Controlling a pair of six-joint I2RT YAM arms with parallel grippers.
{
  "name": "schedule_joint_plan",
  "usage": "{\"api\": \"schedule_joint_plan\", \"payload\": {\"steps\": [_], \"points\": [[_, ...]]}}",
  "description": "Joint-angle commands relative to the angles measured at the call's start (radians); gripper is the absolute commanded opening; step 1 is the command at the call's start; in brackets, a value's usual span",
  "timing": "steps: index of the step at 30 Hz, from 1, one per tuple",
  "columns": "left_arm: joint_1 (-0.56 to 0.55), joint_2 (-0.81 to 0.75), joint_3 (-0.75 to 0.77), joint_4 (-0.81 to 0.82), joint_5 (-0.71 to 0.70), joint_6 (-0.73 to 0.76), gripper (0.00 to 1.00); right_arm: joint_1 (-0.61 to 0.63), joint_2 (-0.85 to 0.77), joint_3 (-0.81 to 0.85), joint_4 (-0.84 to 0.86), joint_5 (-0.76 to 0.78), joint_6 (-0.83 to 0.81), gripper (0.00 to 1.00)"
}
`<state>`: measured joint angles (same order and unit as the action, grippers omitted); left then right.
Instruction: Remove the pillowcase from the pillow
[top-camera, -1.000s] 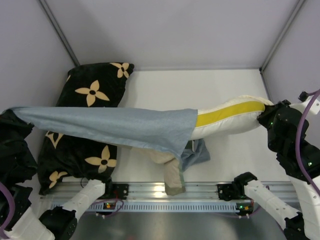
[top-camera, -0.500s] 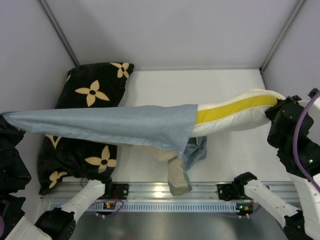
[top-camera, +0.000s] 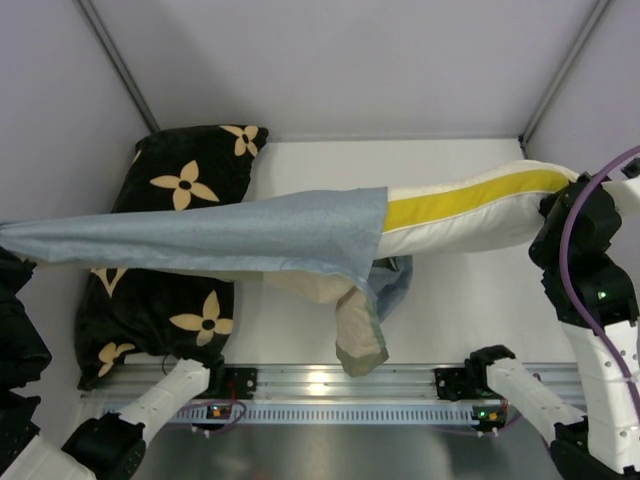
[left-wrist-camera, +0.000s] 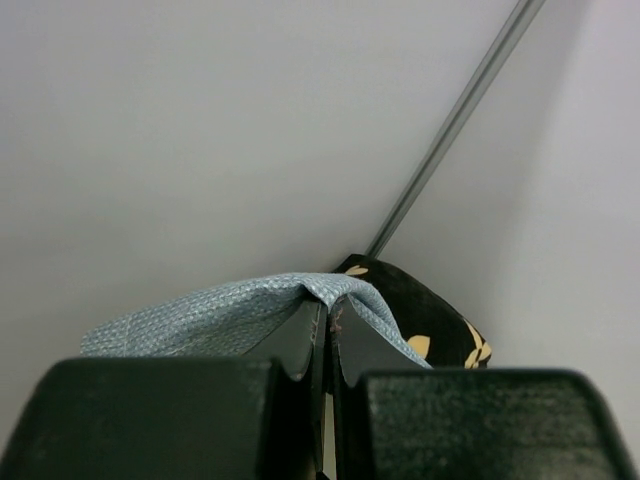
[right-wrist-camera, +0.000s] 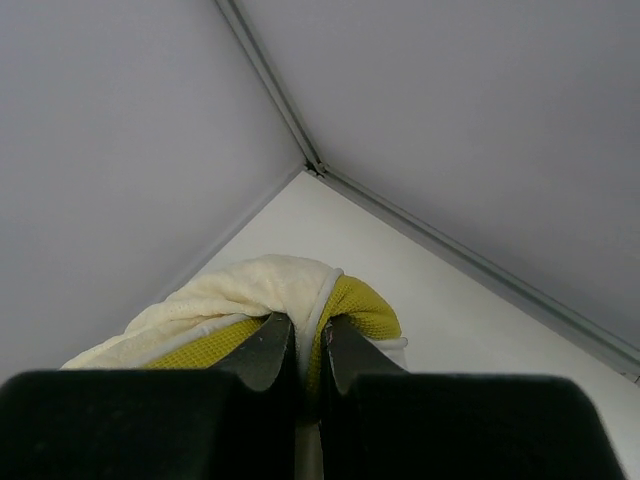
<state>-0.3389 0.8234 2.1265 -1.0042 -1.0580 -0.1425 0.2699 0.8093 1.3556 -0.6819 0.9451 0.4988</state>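
Note:
The pillowcase (top-camera: 210, 238) stretches blue-grey side out from the left edge to the middle, its cream and olive folds (top-camera: 358, 335) hanging near the front rail. My left gripper (left-wrist-camera: 328, 308) is shut on its blue-grey fabric (left-wrist-camera: 220, 315), off the left edge of the top view. The cream-white pillow (top-camera: 470, 210) with its yellow band (top-camera: 450, 203) sticks out of the case toward the right, held up off the table. My right gripper (right-wrist-camera: 310, 328) is shut on the pillow's corner (right-wrist-camera: 280, 290), pinching the yellow edge (right-wrist-camera: 365, 305). In the top view that gripper (top-camera: 562, 205) sits at the pillow's right end.
A black cushion (top-camera: 185, 180) with tan flower motifs lies at the left under the stretched case and shows in the left wrist view (left-wrist-camera: 430, 320). The white table (top-camera: 470, 290) ends at the metal front rail (top-camera: 320, 390). Enclosure walls and a corner post (right-wrist-camera: 270, 80) stand close.
Both arms have pulled apart: the case's left end moved further left and up, the pillow's right end rose toward the back right, and more pillow shows outside the case.

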Motion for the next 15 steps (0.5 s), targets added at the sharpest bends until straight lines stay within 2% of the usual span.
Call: {"api": "schedule_joint_plan", "payload": {"steps": [1, 10, 15], "points": [[-0.003, -0.036, 0.042, 0.162, -0.132, 0.083, 0.00, -0.128, 0.024, 0.030, 0.114, 0.046, -0.048, 0.00], [-0.044, -0.090, 0.044, 0.210, -0.177, 0.133, 0.00, -0.346, 0.088, 0.023, 0.125, -0.256, 0.033, 0.00], [-0.057, -0.104, 0.023, 0.211, -0.165, 0.120, 0.00, -0.406, 0.090, -0.001, 0.142, -0.342, 0.058, 0.00]]}}
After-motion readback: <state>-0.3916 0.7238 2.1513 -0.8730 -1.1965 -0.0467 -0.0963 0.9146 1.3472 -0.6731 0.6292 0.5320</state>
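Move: Between the two raised hands, the pillowcase's mouth rings the pillow some 31 cm to the left of the right hand, 5 cm back and 6 below it. From the left hand that mouth is about 56 cm to the right, 11 ahead and 20 below. The hanging flap lies some 38 cm left of the right hand, 13 back and 24 below; the black pillow is about 24 cm ahead of the left hand, 2 right and 49 below. Pulling apart, both hands keep their pinch: the left, still on the pillowcase's closed end, draws back about 6 cm and left 4, speeding up as its fingers tip upward some 10 degrees. The right, still gripping the pillow's corner, goes about 4 cm right, 3 forward and 3 down, drawing the pillow away from the case. ##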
